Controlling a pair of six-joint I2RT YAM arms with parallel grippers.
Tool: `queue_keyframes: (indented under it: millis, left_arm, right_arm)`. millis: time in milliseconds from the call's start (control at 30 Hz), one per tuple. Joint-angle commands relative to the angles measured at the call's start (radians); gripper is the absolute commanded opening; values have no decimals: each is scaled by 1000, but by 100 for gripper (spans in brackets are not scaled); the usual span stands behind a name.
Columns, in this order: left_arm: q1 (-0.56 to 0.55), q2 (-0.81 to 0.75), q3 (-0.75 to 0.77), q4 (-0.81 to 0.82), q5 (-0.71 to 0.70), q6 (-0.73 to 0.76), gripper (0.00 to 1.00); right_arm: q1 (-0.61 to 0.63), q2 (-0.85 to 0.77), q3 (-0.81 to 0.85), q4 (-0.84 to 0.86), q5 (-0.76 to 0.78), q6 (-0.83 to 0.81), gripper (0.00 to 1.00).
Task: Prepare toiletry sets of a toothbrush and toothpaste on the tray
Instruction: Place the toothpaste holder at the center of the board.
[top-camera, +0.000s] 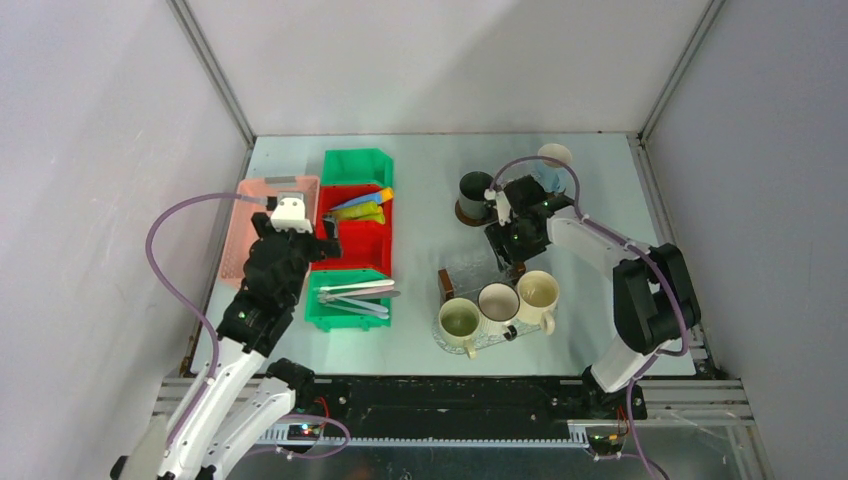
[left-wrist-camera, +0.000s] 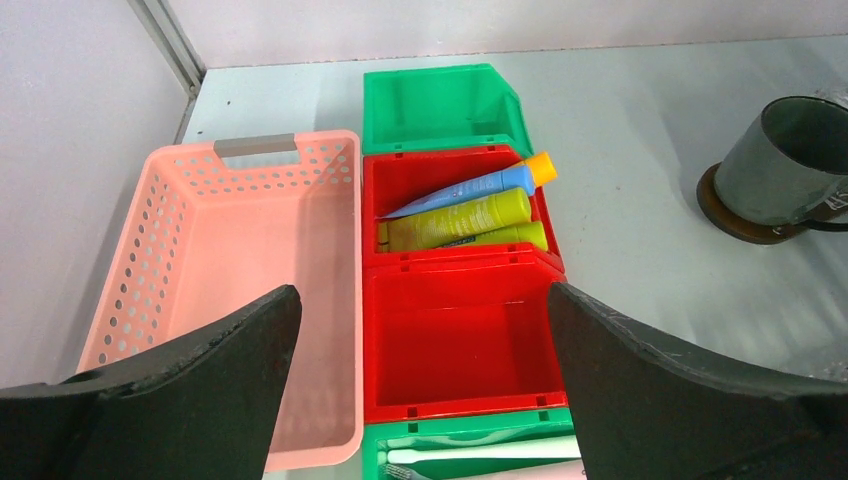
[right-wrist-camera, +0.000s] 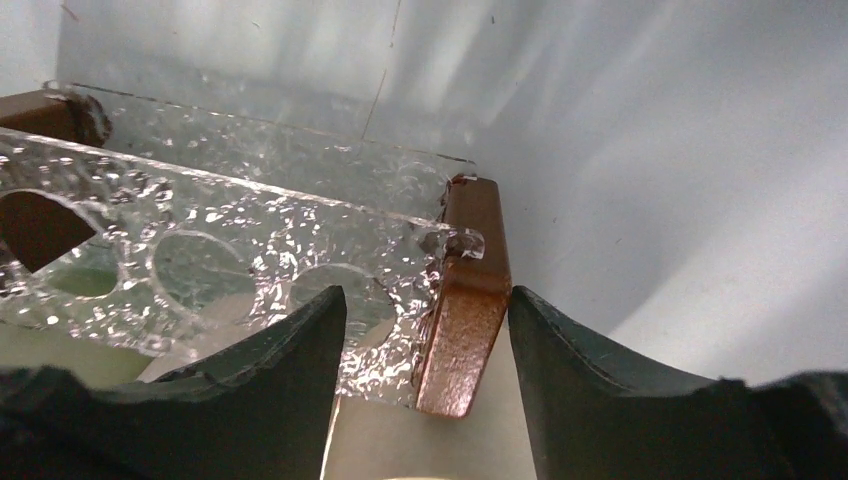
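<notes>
The clear textured tray (right-wrist-camera: 200, 215) with brown end pieces carries three mugs (top-camera: 497, 300) at its near side. My right gripper (right-wrist-camera: 425, 297) is open. Its jaws straddle one brown end piece (right-wrist-camera: 470, 300) at the tray's far edge (top-camera: 470, 270): the right finger is close against it, and the left finger stands apart. Toothpaste tubes (left-wrist-camera: 470, 205), blue and yellow-green, lie in the far red bin. Pale toothbrushes (left-wrist-camera: 480, 452) lie in the near green bin. My left gripper (left-wrist-camera: 422, 300) hangs wide open and empty above the empty near red bin (left-wrist-camera: 455, 350).
A pink perforated basket (left-wrist-camera: 120, 290) sits left of the bins, and an empty green bin (left-wrist-camera: 440, 105) is behind them. A dark mug (left-wrist-camera: 790, 160) stands on the left end of a long brown mug stand (left-wrist-camera: 735, 215) behind the tray. A pale blue mug (top-camera: 552, 165) stands at the back right.
</notes>
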Motion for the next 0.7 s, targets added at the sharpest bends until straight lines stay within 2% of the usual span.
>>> queue_keyframes:
  millis: [0, 233, 400, 567, 667]
  left_arm:
    - [5, 2, -1, 38, -13, 20, 100]
    - [5, 20, 19, 21, -14, -2, 100]
    - [5, 63, 67, -34, -16, -60, 100]
    - [5, 136, 141, -114, -39, -152, 100]
    - [5, 197, 178, -149, -38, -216, 100]
  right_arm:
    - [-2, -71, 68, -17, 9, 1, 67]
    - [-22, -168, 94, -22, 50, 33, 72]
    - [-62, -332, 101, 14, 91, 95, 79]
    - [-136, -498, 100, 35, 156, 235, 92]
    - [-174, -566, 90, 48, 200, 338, 95]
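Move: The toothpaste holder's right brown end block is between the right fingertips, with the holder's middle about 7 cm to that hand's left, 1 cm back and 2 cm below. The cream mug stands some 7 cm back and 4 cm right, the white mug 8 cm back and 3 cm left, both about level in height; the dark mug is roughly 14 cm ahead and 8 cm left. From the left hand, the holder is some 33 cm right, 1 cm ahead and 22 cm below. The toothpaste holder is left standing behind the mugs as the right hand, its grip already loosened, comes free of the brown end block and rises about 18 cm, gathering speed, then also swings some 5 cm to the right. The fingers spread nearly fully while the wrist tips them up forward by around 30 degrees and turns clockwise. ##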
